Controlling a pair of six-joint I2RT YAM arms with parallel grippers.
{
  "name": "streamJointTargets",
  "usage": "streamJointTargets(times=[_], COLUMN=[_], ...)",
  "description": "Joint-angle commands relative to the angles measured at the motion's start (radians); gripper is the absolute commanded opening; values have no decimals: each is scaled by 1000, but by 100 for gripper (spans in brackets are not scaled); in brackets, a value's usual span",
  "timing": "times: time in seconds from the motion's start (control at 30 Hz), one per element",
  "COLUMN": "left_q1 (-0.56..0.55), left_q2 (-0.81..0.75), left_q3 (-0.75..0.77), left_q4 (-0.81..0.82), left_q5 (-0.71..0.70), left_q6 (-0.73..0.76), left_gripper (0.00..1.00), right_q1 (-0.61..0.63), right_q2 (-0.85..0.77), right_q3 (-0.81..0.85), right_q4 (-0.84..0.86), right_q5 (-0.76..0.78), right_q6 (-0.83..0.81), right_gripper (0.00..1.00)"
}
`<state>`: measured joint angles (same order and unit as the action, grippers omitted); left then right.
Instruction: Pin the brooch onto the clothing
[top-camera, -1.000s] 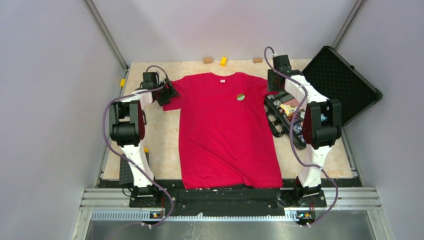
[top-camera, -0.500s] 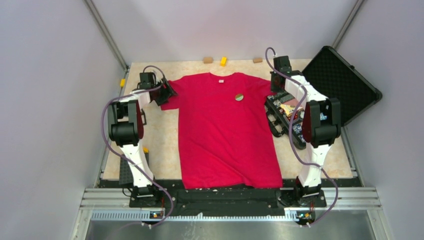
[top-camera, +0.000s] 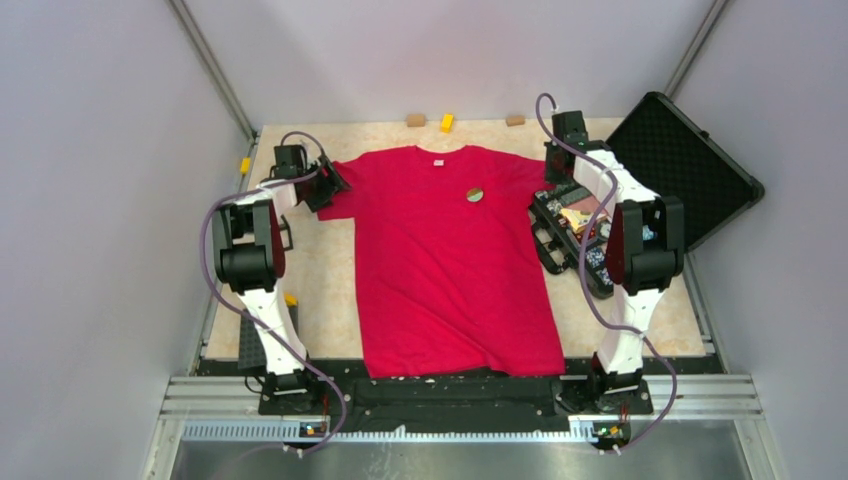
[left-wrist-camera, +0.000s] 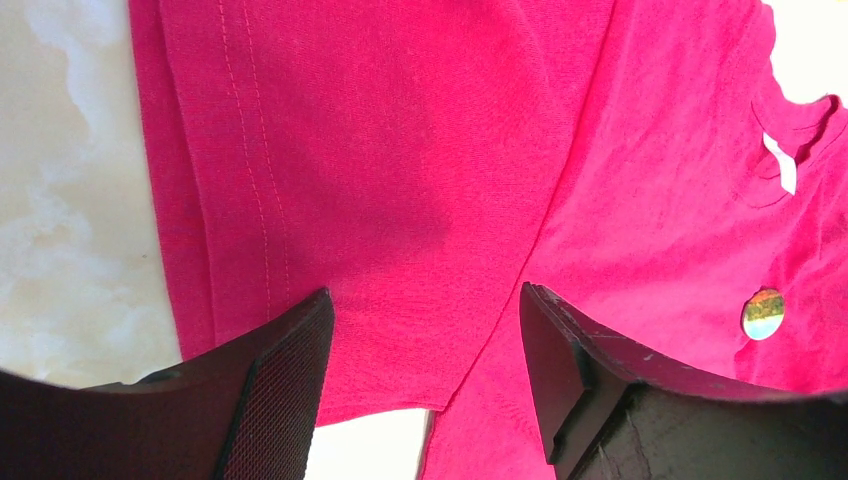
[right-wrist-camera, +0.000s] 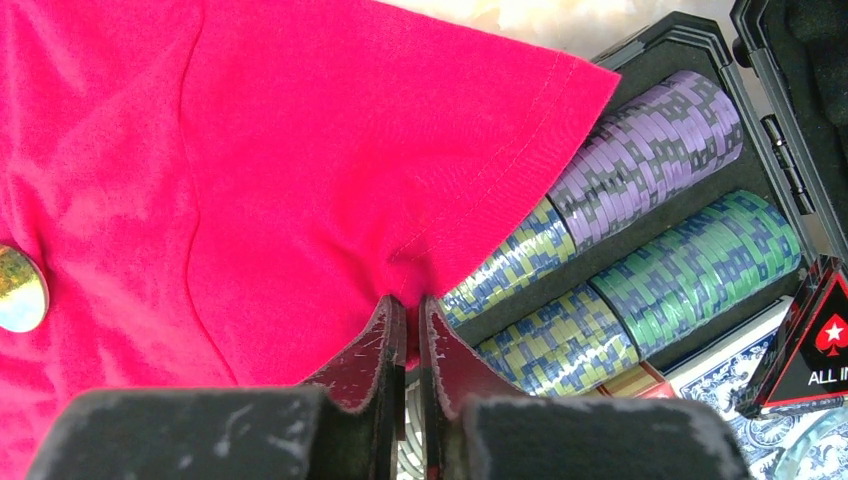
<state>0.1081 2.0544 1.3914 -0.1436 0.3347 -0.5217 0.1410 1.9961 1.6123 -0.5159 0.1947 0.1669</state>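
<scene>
The clothing (top-camera: 450, 270), a red T-shirt, lies flat in the middle of the table. The brooch (top-camera: 476, 194), a small round badge, sits on its chest below the collar. It also shows as a brooch (left-wrist-camera: 763, 313) at the right of the left wrist view, and as a brooch (right-wrist-camera: 20, 288) at the left edge of the right wrist view. My left gripper (left-wrist-camera: 425, 300) stands open above the shirt's left sleeve (left-wrist-camera: 400, 150), by the armpit seam. My right gripper (right-wrist-camera: 412, 300) is shut on a pinch of the right sleeve's fabric (right-wrist-camera: 420, 240), beside the case.
An open black case (top-camera: 545, 245) with rows of poker chips (right-wrist-camera: 650, 150) and card boxes lies right of the shirt, its lid (top-camera: 685, 170) leaning outward. Small wooden blocks (top-camera: 415, 120) and a yellow block (top-camera: 447, 122) lie along the back edge.
My right gripper has closed on the right sleeve. The shirt's upper part and the brooch have shifted slightly left. The left gripper has drawn a little to the left.
</scene>
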Motion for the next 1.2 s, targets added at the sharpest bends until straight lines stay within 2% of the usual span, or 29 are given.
streamJointTargets(times=[0.0, 0.03, 0.07, 0.1, 0.23, 0.43, 0.47, 0.5, 0.67, 0.77, 0.9, 1.0, 1.17], left_q1=[12, 12, 10, 8, -15, -28, -30, -34, -50, -51, -53, -52, -51], left_q2=[-50, -66, -85, -105, -230, -535, -594, -653, -941, -1073, -1197, -1269, -1312], left_q3=[4, 7, 14, 22, 42, -13, -33, -61, -200, -265, -354, -457, -531], left_q4=[-28, -27, -26, -27, -52, -85, -85, -85, -101, -170, -241, -220, -185], left_q5=[-20, -7, 6, 15, -26, -112, -131, -152, -241, -254, -247, -291, -319], left_q6=[29, 34, 40, 46, 108, 145, 152, 160, 208, 226, 291, 326, 319], left_gripper=[74, 76, 87, 92, 95, 95, 95, 95, 97, 97, 97, 98, 98], right_q1=[-34, -34, -35, -34, -34, -34, -34, -34, -34, -32, -32, -32, -31], right_q2=[-38, -48, -62, -82, -206, -470, -515, -566, -805, -954, -1128, -1233, -1325], right_q3=[43, 42, 38, 29, -49, -208, -245, -285, -493, -652, -851, -973, -1060], right_q4=[-1, 1, 5, 13, 81, 216, 245, 277, 436, 556, 699, 777, 797], right_q5=[37, 28, 16, 9, -18, -36, -33, -30, -2, -4, 9, 27, 51], right_q6=[-28, -30, -30, -26, -8, -2, -2, -2, -20, -35, -44, -27, -6], right_gripper=[13, 28, 44, 54, 70, 72, 74, 87, 91, 93, 95, 96, 97])
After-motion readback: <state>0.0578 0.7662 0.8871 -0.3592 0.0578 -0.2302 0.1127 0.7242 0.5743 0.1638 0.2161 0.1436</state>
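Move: The left fingertips rest, already parted, on the left sleeve of the clothing, its middle about 2 cm ahead and 1 cm left, barely below. A black frame stands some 18 cm left and 12 cm back; the brooch lies about 40 cm right, 2 cm back. The right hand pinches the right sleeve near its hem, sleeve middle about 3 cm ahead, 2 cm left; from there the brooch is some 23 cm left, 1 cm back, and the chip case's middle 14 cm right, 11 cm back. Up and then back towards their bases, both arms leave the clothing together: the right opens from shut to wide, letting go of the sleeve beside the chip case, while the left spreads wider and comes free of its sleeve. The left climbs about 33 cm before sinking some 10, the right about 21 cm, each drawing back roughly 20 cm as the fingers tilt up. ##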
